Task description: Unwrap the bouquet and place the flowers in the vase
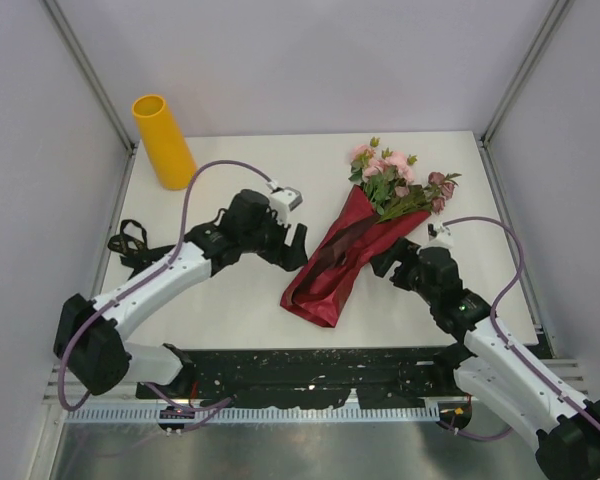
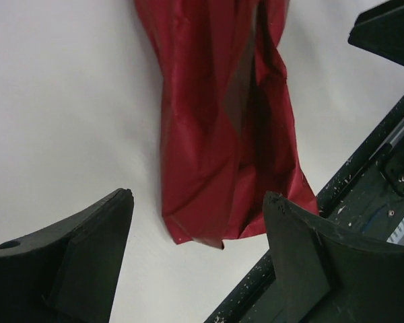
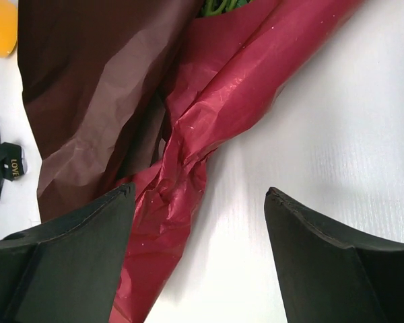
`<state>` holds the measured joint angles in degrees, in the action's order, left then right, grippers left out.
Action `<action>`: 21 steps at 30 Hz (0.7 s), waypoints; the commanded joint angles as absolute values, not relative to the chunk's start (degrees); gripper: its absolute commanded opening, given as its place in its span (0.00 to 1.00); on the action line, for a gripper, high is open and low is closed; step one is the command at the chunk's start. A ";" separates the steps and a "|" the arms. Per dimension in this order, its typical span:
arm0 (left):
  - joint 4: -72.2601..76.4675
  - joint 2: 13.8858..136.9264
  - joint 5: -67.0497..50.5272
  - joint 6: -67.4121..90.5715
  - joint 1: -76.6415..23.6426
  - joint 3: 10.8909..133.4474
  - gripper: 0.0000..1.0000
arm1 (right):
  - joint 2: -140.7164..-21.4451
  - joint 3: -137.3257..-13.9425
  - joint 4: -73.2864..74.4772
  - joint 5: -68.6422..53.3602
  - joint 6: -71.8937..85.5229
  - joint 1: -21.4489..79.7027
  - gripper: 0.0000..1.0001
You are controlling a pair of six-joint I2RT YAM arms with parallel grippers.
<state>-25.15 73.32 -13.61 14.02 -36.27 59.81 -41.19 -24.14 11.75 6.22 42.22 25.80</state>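
Observation:
The bouquet lies slantwise mid-table, its dark red wrapping paper (image 1: 336, 262) loosened around pink and mauve flowers (image 1: 395, 178) that point to the back right. My left gripper (image 1: 292, 247) hovers open at the paper's left side. In the left wrist view the paper's bottom end (image 2: 222, 128) shows between the spread fingers (image 2: 87, 262), ungripped. My right gripper (image 1: 388, 262) stands open at the paper's right side; in the right wrist view its left finger (image 3: 74, 256) overlaps the crumpled paper (image 3: 209, 101), and green stems (image 3: 221, 5) peek out at the top. The yellow vase (image 1: 163, 140) stands upright at the back left.
A loose black ribbon (image 1: 130, 243) lies on the white table (image 1: 230, 300) near the left edge, partly behind my left arm, and also shows as a ribbon (image 3: 3, 168) in the right wrist view. A dark rail (image 1: 310, 375) runs along the near edge. Grey walls enclose the sides.

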 commanded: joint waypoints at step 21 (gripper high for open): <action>-22.24 95.71 -12.22 6.94 -45.79 75.23 0.28 | -39.55 -22.15 4.39 5.80 42.19 25.58 0.83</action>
<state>-23.86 95.98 -11.62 7.75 -45.43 73.41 -39.53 -21.74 7.64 5.89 43.20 25.74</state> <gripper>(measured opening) 0.411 0.825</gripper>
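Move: The dark inner flap of the bouquet's wrapper lies some 9 cm to the left hand's right, about 1 cm ahead and 7 cm below. From this hand, the wrapper's open lower end is roughly 12 cm back and 5 cm right, while the flower heads are some 20 cm ahead and 26 cm right, both about 10 cm lower. From the right hand, the flap is about 12 cm left, 2 cm ahead and slightly below. At the dark inner flap, the left fingers come right up to the paper and begin closing around it, narrowing to about half open; a firm pinch can't yet be seen. The hand gets there by sweeping about 8 cm to the right, sinking as it goes, then keeps sinking almost straight down to some 5 cm lower, with a clockwise wrist turn of about ten degrees. ##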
